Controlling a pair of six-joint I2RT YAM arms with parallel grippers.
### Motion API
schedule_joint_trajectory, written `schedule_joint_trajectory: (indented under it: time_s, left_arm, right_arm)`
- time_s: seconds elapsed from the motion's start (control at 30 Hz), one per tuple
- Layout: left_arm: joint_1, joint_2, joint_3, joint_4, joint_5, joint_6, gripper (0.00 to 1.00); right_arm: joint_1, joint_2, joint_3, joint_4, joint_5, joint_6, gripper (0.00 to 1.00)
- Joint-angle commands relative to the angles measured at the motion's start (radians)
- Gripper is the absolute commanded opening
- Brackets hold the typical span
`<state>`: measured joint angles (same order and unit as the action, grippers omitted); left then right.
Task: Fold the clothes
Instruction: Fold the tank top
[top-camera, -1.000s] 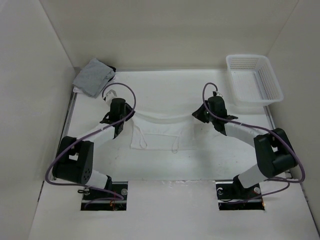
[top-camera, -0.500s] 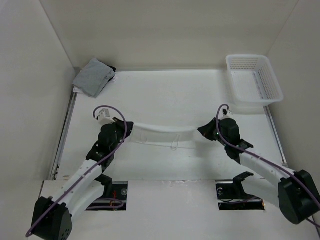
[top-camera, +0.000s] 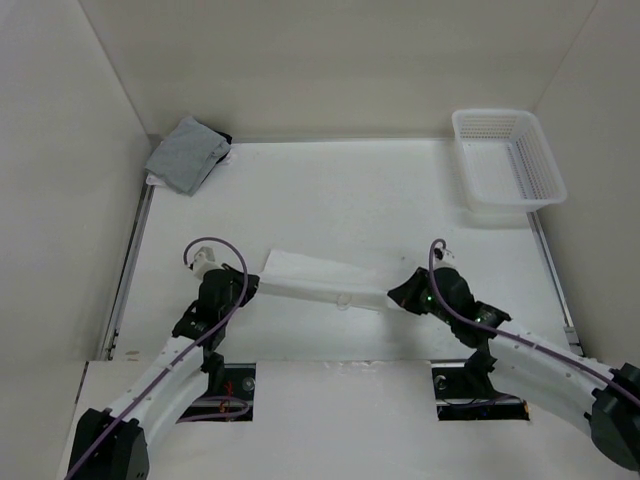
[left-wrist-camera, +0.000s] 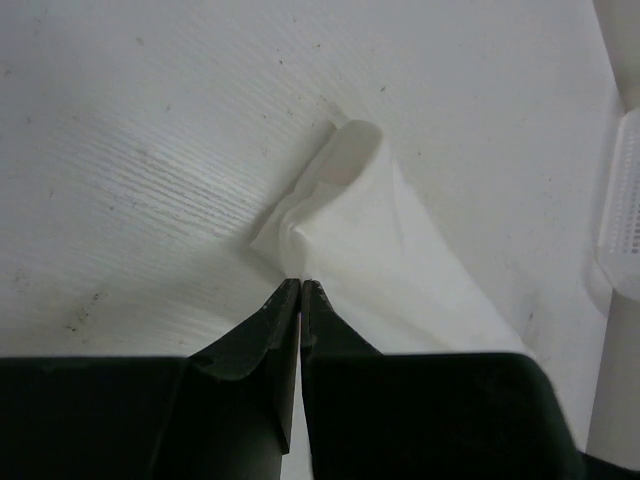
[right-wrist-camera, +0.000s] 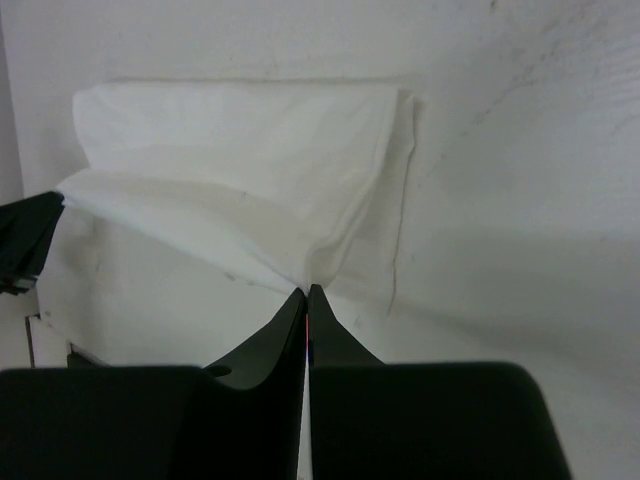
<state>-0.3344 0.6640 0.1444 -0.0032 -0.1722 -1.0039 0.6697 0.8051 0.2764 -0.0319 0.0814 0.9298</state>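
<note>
The clothes (top-camera: 320, 280), a thin white camisole, lie as a narrow folded strip across the near middle of the table, stretched between my two grippers. My left gripper (top-camera: 247, 287) is shut on the strip's left end; in the left wrist view the cloth (left-wrist-camera: 370, 240) bunches at the closed tips (left-wrist-camera: 301, 282). At the right end my right gripper (top-camera: 398, 294) is shut on it, and the right wrist view shows the folded layers (right-wrist-camera: 240, 170) pulled into the closed tips (right-wrist-camera: 308, 289). A thin strap loop (top-camera: 343, 300) hangs at the strip's near edge.
A grey folded garment (top-camera: 187, 153) lies in the far left corner. A white mesh basket (top-camera: 507, 158) stands at the far right. White walls enclose the table on three sides, and the arm bases sit at the near edge.
Both grippers have pulled back toward the near edge with the camisole held between them. The garment has gone from a wide sheet a second ago to a narrow folded strip lying on the table.
</note>
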Motion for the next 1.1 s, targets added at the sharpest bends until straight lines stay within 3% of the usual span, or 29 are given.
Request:
schedule_joint_trajectory:
  time_s: [0.0,0.33,0.43,0.5,0.57,0.7,0.9,1.07]
  left_arm:
    - [0.030,0.020,0.007,0.065,0.007,-0.006,0.02]
    - [0.108,0.204,0.009,0.235,0.057,0.016,0.05]
    - [0.130,0.252,0.007,0.279,0.072,0.017,0.08]
    - [0.148,0.247,0.011,0.290,0.080,0.027,0.15]
    - [0.166,0.208,0.018,0.278,0.080,0.045,0.23]
    - [0.179,0.111,0.073,0.195,0.068,0.102,0.27]
    - [0.000,0.190,0.138,0.232,0.022,0.087,0.28]
    - [-0.185,0.325,0.164,0.345,-0.061,0.080,0.28]
  right_arm:
    - [0.081,-0.032,-0.025,-0.078,0.098,0.102,0.04]
    - [0.280,0.069,-0.051,-0.095,0.147,0.221,0.09]
    - [0.328,0.075,-0.034,-0.117,0.153,0.225,0.23]
    - [0.337,0.051,-0.014,-0.152,0.143,0.207,0.36]
    - [0.337,-0.001,0.010,-0.213,0.156,0.182,0.43]
    - [0.313,-0.096,0.032,-0.240,0.170,0.149,0.44]
    - [0.189,0.006,-0.017,-0.073,0.127,0.127,0.54]
    - [0.147,0.146,-0.057,0.107,0.094,0.148,0.50]
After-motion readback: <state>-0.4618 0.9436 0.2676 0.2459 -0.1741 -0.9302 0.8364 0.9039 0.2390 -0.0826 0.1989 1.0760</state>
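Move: The folded tank top spans between the hands, each pinching one end of its raised near edge. Its middle lies about 13 cm to the right of the left hand, 3 cm farther out and 4 cm lower; from the right hand it is some 14 cm left, 5 cm ahead and 6 cm down. A strap loop shows at the near edge, roughly 9 cm left of the right hand, level with it and 5 cm below. The tank top's lifted edge is laid down: the right hand draws its end about 7 cm back towards the base while sinking 5 cm, as the left eases forward-left and down; both then open and lift off. The left rises about 6 cm, then swings right over the cloth, turning clockwise and starting to sink; the right goes 4 cm forward beside its end, first rising, then sinking again, fingers spread. ##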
